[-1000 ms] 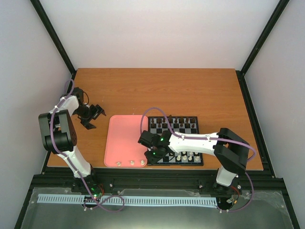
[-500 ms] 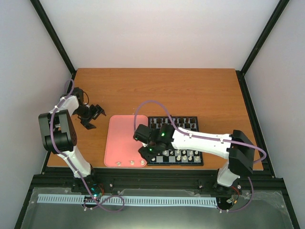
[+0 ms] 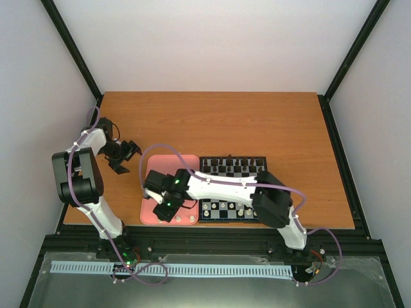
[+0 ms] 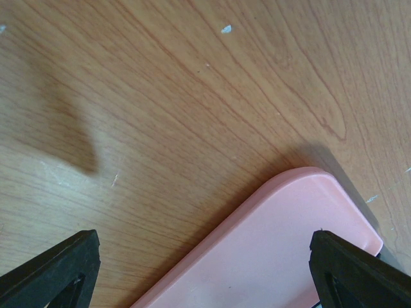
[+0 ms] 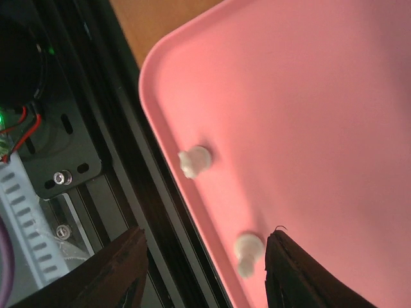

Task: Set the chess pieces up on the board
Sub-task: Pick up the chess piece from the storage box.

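The board (image 3: 265, 168) lies right of a pink tray (image 3: 158, 173). Cream-white chess pieces (image 3: 226, 206) stand on its near rows. My right gripper (image 3: 168, 209) hangs over the tray's near edge. In the right wrist view the right gripper (image 5: 209, 273) is open and holds nothing. One loose white piece (image 5: 246, 253) lies between its fingers, close to the right finger (image 5: 302, 276). Another white piece (image 5: 194, 160) lies further along the tray rim. My left gripper (image 3: 122, 156) is open above the bare table, left of the tray. In its own view the left gripper (image 4: 205, 276) frames a tray corner (image 4: 289, 244).
Dark chess pieces (image 3: 232, 165) fill the board's far rows. The black frame rail (image 5: 128, 186) runs just outside the tray's near rim, with the table edge beside it. Bare wooden table (image 3: 212, 122) stretches behind the tray and the board.
My right arm swung left from the board's near-left corner to the tray's near edge, and its jaws opened. The left arm has not moved.
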Motion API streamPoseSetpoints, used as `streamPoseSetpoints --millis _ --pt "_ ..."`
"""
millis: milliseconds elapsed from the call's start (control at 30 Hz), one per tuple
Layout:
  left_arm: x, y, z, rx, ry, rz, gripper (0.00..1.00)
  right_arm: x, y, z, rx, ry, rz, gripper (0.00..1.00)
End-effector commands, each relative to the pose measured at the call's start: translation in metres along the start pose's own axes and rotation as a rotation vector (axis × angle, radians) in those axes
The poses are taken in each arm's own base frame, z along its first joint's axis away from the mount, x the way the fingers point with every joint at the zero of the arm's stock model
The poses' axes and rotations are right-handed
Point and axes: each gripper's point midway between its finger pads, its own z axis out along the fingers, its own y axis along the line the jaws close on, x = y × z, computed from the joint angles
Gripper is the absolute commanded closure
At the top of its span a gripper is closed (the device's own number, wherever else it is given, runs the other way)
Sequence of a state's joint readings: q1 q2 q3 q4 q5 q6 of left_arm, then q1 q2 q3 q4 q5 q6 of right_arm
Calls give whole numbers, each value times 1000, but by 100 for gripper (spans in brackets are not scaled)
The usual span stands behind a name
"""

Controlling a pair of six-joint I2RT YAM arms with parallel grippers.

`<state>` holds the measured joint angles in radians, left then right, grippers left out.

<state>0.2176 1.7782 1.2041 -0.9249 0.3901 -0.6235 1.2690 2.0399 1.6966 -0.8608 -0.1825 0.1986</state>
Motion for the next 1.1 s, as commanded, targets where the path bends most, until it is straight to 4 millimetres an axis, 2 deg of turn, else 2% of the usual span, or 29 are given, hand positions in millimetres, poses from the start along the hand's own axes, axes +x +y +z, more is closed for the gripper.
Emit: streamPoseSetpoints --millis 0,133,467,533,700,967,1067 --pt "1 -6 -8 22 -14 24 0 -6 22 16 -86 34 -121 50" --pt "1 -7 -9 27 -14 25 0 -8 28 30 -120 49 -138 51" --pt "4 -8 -12 36 -17 29 0 -5 22 54 -100 104 -104 55" --pt "4 -8 -13 37 -19 30 0 -4 19 57 -92 110 -99 62" --pt "4 -8 -13 37 -20 30 0 -4 16 59 -76 114 -93 71" --pt "4 -7 -12 35 -19 30 0 -7 11 61 -46 109 -88 97" --pt "4 -7 -12 34 -17 31 0 -9 6 58 -14 102 -82 97"
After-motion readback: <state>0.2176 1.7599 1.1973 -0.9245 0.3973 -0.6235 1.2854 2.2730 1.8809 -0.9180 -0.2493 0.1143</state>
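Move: The leftmost chess piece still in the pink storage box lies about 3 cm to the right hand's left, 1 cm back and some 6 cm below. The next piece stands roughly 4 cm to the hand's right, 1 cm back, and the third about 10 cm right, 1 cm back, both as low. From the idle left hand, the leftmost piece is about 24 cm back, 10 cm right and a few cm lower. The right hand sinks about 5 cm while easing 3 cm left, then closes its half-open fingers, pinching the leftmost piece. ##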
